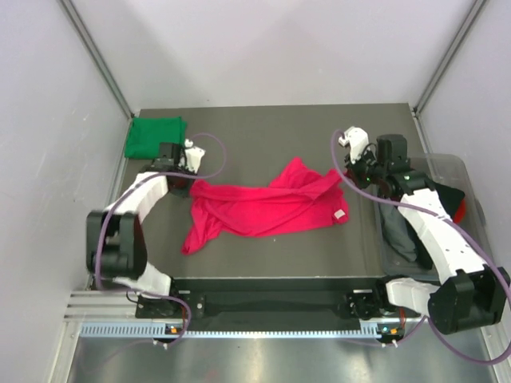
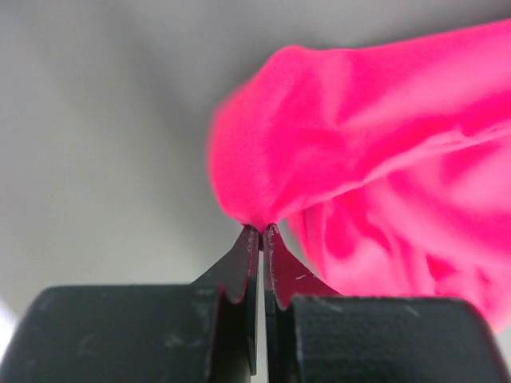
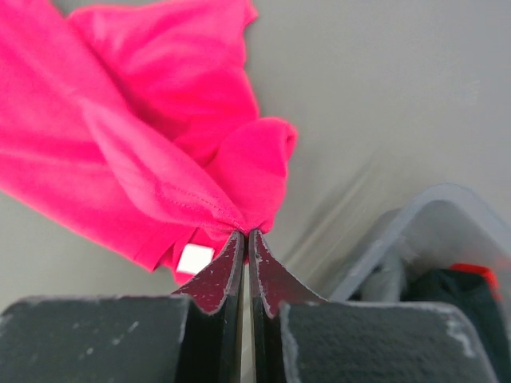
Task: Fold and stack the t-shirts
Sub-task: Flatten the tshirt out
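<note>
The crimson-pink t-shirt (image 1: 263, 207) lies crumpled and stretched across the middle of the table, its white label (image 1: 339, 214) near its right edge. My left gripper (image 1: 190, 186) is shut on the shirt's left end; in the left wrist view the fingertips (image 2: 261, 230) pinch a fold of pink cloth (image 2: 375, 136). My right gripper (image 1: 345, 177) is shut on the shirt's right end; in the right wrist view the tips (image 3: 245, 234) pinch the cloth (image 3: 144, 120) just above the label (image 3: 194, 258). The green t-shirt (image 1: 154, 136) lies folded at the back left corner.
A clear plastic bin (image 1: 451, 169) holding dark and red clothes stands at the table's right edge, under the right arm; its rim (image 3: 415, 231) shows in the right wrist view. White walls close in the table on both sides and at the back.
</note>
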Tool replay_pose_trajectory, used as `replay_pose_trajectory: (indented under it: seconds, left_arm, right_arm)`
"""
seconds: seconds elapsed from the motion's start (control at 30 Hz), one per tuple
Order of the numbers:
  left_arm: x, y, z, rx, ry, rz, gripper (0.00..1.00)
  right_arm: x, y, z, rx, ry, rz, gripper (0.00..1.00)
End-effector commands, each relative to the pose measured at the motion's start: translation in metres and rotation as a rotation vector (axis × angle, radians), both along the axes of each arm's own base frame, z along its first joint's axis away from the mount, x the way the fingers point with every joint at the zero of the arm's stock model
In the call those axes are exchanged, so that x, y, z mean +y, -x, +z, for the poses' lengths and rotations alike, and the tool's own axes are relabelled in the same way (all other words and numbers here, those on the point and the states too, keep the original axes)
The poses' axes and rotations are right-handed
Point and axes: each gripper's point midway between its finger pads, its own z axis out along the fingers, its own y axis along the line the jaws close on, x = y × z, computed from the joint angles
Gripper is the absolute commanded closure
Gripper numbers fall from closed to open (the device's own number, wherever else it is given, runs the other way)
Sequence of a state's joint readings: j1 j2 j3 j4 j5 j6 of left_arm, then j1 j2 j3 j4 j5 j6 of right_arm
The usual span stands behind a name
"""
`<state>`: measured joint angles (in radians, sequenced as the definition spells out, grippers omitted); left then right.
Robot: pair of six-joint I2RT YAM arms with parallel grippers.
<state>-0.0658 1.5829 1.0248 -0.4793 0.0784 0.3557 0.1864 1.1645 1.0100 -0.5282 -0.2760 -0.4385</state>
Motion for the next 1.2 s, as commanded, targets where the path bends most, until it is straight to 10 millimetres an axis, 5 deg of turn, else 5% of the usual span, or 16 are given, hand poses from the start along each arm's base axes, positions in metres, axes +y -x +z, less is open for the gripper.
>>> replay_pose_trajectory:
  seconds: [0.0,0.13,0.3,0.6,0.73,1.0,1.17]
  left_arm:
    - [0.0,0.006,0.109,-0.277,0.004,-0.054,1.0]
    - [0.009,0.033,0.179,-0.475,-0.034,-0.049,1.0]
    - [0.018,0.071,0.273,-0.709,-0.071,-0.036,1.0]
    - [0.041,0.15,0.422,-1.081,-0.098,0.093,1.0]
    - [0.05,0.19,0.461,-1.206,-0.117,0.133,1.0]
    - [0.062,0.259,0.513,-1.404,-0.142,0.179,1.0]
    - [0.064,0.278,0.543,-1.502,-0.147,0.189,1.0]
  right_arm:
    - [-0.011,-0.028,0.078,-0.196,-0.046,-0.103,1.0]
    - [-0.012,-0.024,0.142,-0.334,-0.078,-0.105,1.0]
    - [-0.014,-0.006,0.19,-0.43,-0.078,-0.085,1.0]
    - [-0.017,0.073,0.3,-0.696,-0.126,-0.007,1.0]
    - [-0.027,0.126,0.349,-0.853,-0.131,-0.004,1.0]
    - [-0.029,0.21,0.39,-1.026,-0.186,0.067,1.0]
    - [-0.029,0.231,0.412,-1.082,-0.214,0.071,1.0]
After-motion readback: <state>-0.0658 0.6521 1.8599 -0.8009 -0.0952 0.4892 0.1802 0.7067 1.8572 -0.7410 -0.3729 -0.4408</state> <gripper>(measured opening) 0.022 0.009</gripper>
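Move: Both hands already pinch the pink t-shirt's ends; its middle lies about 20 cm right of the left hand, 4 cm back and 4 cm below. From the right hand its middle is roughly 17 cm left, 7 cm back and 15 cm down. The folded green t-shirt sits some 13 cm ahead and 10 cm left of the left hand, the clear bin about 28 cm right and 10 cm back of the right hand, 12 cm lower. Both hands, still pinching the pink t-shirt, sweep it up roughly 40–50 cm and back about 25, fingers tilting up. ##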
